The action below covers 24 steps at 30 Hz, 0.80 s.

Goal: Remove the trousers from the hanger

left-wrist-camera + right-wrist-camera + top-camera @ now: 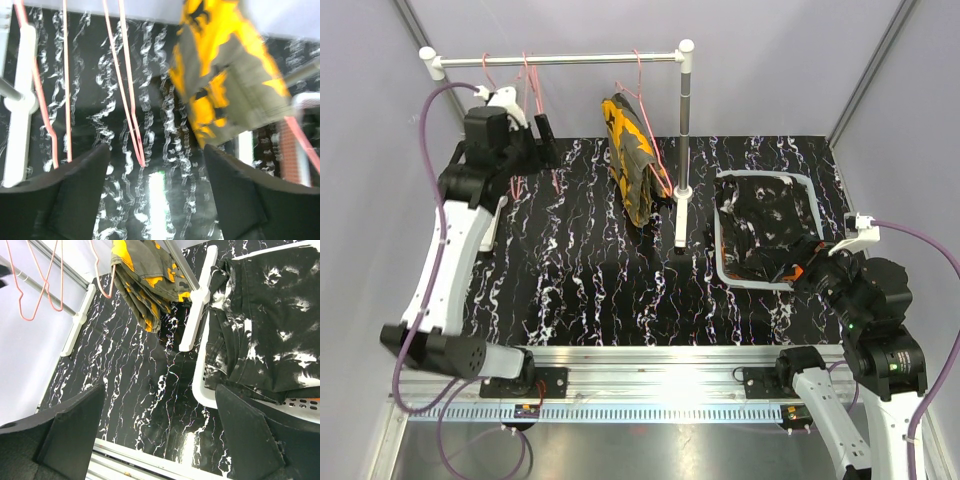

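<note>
The olive camouflage trousers (630,160) hang folded over a pink hanger (638,75) on the rail; the left wrist view shows them (230,75) at upper right. The black, white-specked trousers (770,220) lie in the white basket (720,255). In the right wrist view a strip of orange (306,402) shows under them (270,325). My left gripper (544,136) is raised beside two empty pink hangers (528,85). It (157,187) is open, and a hanger's lower corner (142,161) dangles free just beyond the gap. My right gripper (807,270) is open and empty (160,427) at the basket's near corner.
The white rail (560,59) spans the back of the table. Its right post (686,120) and foot (680,215) stand between the camouflage trousers and the basket. Grey walls close in on both sides. The metal base rail (650,385) runs along the near edge.
</note>
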Available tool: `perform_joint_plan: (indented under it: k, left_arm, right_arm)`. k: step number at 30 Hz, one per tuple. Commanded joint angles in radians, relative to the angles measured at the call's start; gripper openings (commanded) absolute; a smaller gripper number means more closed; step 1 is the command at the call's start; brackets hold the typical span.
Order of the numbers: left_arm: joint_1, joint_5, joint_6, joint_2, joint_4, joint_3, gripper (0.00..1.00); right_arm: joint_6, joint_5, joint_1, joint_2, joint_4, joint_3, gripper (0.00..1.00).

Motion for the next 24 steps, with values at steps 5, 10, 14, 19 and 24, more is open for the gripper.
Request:
perform_joint_plan:
  k: [5,10,14,19,24]
  left_arm:
    - [-0.122,0.007,-0.117,-0.240,0.158,-0.126,0.99]
    - [-0.270,-0.104,-0.213,-0.275,0.187,-0.148,0.99]
    - [-0.368,-0.140,-0.278,-0.274,0.256,-0.178,0.99]
    - [-0.475,-0.286,-0.273,-0.199,0.264,-0.148,0.99]
    - [-0.549,-0.418,-0.265,-0.064,0.243,-0.076,0.99]
  right_arm:
    - [0.036,0.028,-0.003,-0.008,0.006,0.002,0.99]
    - [0.077,0.089,-0.003,-0.003,-0.018,0.005,0.99]
    - [0.097,0.091,-0.003,-0.009,-0.033,0.002,0.99]
    - [0.111,0.085,-0.003,-0.028,-0.038,-0.010,0.99]
    - [0.113,0.074,-0.003,-0.043,-0.040,-0.017,0.99]
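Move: The camouflage trousers, still on their pink hanger, hang about 18 cm to the right of my left hand, some 8 cm farther ahead and 6 cm lower. The empty hangers are about 7 cm ahead of it and 3 cm to its left, and the rack's right post stands roughly 27 cm right and 10 cm ahead. From my right hand the camouflage trousers are about 28 cm ahead and 28 cm to the left, slightly lower. I draw my left hand back and up from the empty hangers, some 9 cm back and 7 cm up, and spread its fingers fully. Meanwhile I sweep it about 15 cm to the right towards the near end of the camouflage trousers' hanger, turning it some 10 degrees clockwise with its left side dipping, then sink about 4 cm with a little reach forward, touching nothing yet. ##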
